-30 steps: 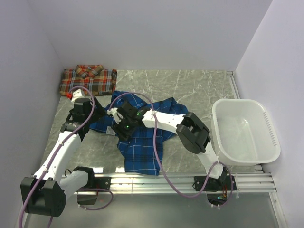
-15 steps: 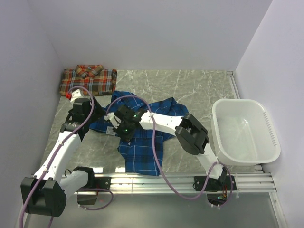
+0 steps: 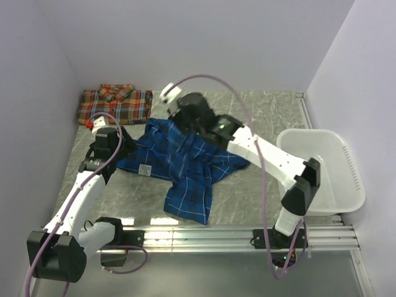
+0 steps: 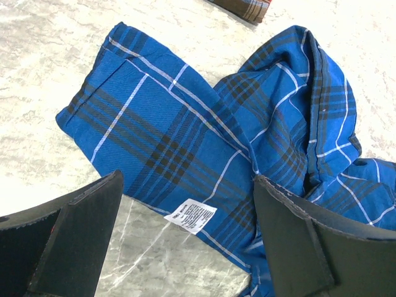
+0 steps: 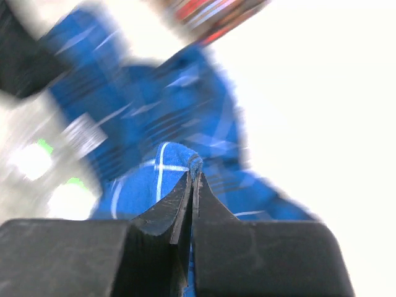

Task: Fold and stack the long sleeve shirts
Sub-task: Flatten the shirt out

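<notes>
The blue long sleeve shirt [image 3: 185,170] lies crumpled mid-table. One edge of it is pulled up toward the back. My right gripper [image 3: 179,119] is above that raised edge and shut on a pinch of the blue cloth [image 5: 170,162]; in the blurred right wrist view the gripper [image 5: 193,176] has its jaws together on the fold. My left gripper [image 3: 124,147] is open at the shirt's left edge. In the left wrist view it [image 4: 187,201] straddles the hem and a white care label [image 4: 190,216] without touching the shirt [image 4: 185,117]. The red-orange shirt [image 3: 115,105] lies folded at the back left.
A white plastic basket [image 3: 356,185] stands at the right edge of the table. Side walls close in on the left and right. A corner of the red-orange shirt [image 4: 242,7] shows at the top of the left wrist view.
My right gripper closed on the blue shirt near its left side. It then swung up and toward the back with the cloth, stretching the shirt out. The left arm stayed put.
</notes>
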You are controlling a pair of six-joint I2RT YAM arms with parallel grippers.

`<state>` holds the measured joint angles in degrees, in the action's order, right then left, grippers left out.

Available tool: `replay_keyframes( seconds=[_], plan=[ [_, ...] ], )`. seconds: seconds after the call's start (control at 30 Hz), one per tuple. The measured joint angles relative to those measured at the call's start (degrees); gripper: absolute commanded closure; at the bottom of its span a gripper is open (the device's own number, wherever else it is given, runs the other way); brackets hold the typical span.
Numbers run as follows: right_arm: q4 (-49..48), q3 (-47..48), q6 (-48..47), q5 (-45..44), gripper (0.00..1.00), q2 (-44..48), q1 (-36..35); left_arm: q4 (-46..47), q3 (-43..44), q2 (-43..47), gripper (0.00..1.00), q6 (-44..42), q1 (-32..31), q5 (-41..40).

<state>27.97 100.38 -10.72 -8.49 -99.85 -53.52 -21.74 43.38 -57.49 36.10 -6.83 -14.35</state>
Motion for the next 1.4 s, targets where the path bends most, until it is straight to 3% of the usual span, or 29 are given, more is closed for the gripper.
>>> replay_keyframes(
  seconds=[0.13,0.53,0.77,1.0,1.07,1.1,1.2,1.4],
  plan=[
    [-2.7,1.6,-1.2,-5.9,1.00,3.7,4.9,0.0,0.0,0.0,0.07,0.0,0.0,0.1],
    [-13.6,3.5,-5.1,-22.1,1.00,3.6,20.8,0.0,-0.1,0.5,0.08,0.0,0.0,0.1],
    [-25.3,11.7,-10.1,-30.8,1.00,-0.8,28.2,-0.1,-0.1,0.7,0.08,0.0,0.0,0.1],
    [-38.1,19.9,-16.5,-35.4,0.96,-6.6,30.7,-0.1,-0.1,0.7,0.08,0.0,0.0,0.2],
    [-39.2,24.6,-17.6,-35.2,0.72,-9.7,30.8,-0.1,-0.1,0.7,0.08,0.0,0.0,0.4],
    [-39.6,27.3,-18.3,-34.7,0.47,-11.7,30.9,-0.1,-0.1,0.7,0.08,0.0,0.0,0.5],
    [-40.7,30.2,-18.9,-33.5,0.21,-15.0,31.2,-0.1,-0.1,0.7,0.08,0.0,0.0,0.6],
    [-28.4,29.6,-12.3,-31.8,0.16,-17.0,31.1,0.0,-0.1,0.6,0.07,0.0,0.0,1.1]
  ],
)
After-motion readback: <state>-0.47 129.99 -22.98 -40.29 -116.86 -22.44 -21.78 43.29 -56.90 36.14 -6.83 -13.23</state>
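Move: The shirt part still pinched in my right hand goes to the bare table by the far edge, roughly 17 cm ahead, 25 cm right and 26 cm below this hand. The shirt's body lies about 5 cm back, 5 cm left and 25 cm below; its right end is some 6 cm back and 22 cm right. The folded plaid shirt sits about 15 cm ahead, 23 cm left. From my left hand, that bare spot is some 17 cm ahead, 47 cm right. I fling the pinched cloth out to the far right, sweeping my right hand about 30 cm right and 24 cm forward over the shirt while climbing some 25 cm, the hand swinging some 60 degrees clockwise and its fingertips tipping up. Near the top I open my fingers wide and let go of the cloth, then sink a little, still easing forward. ##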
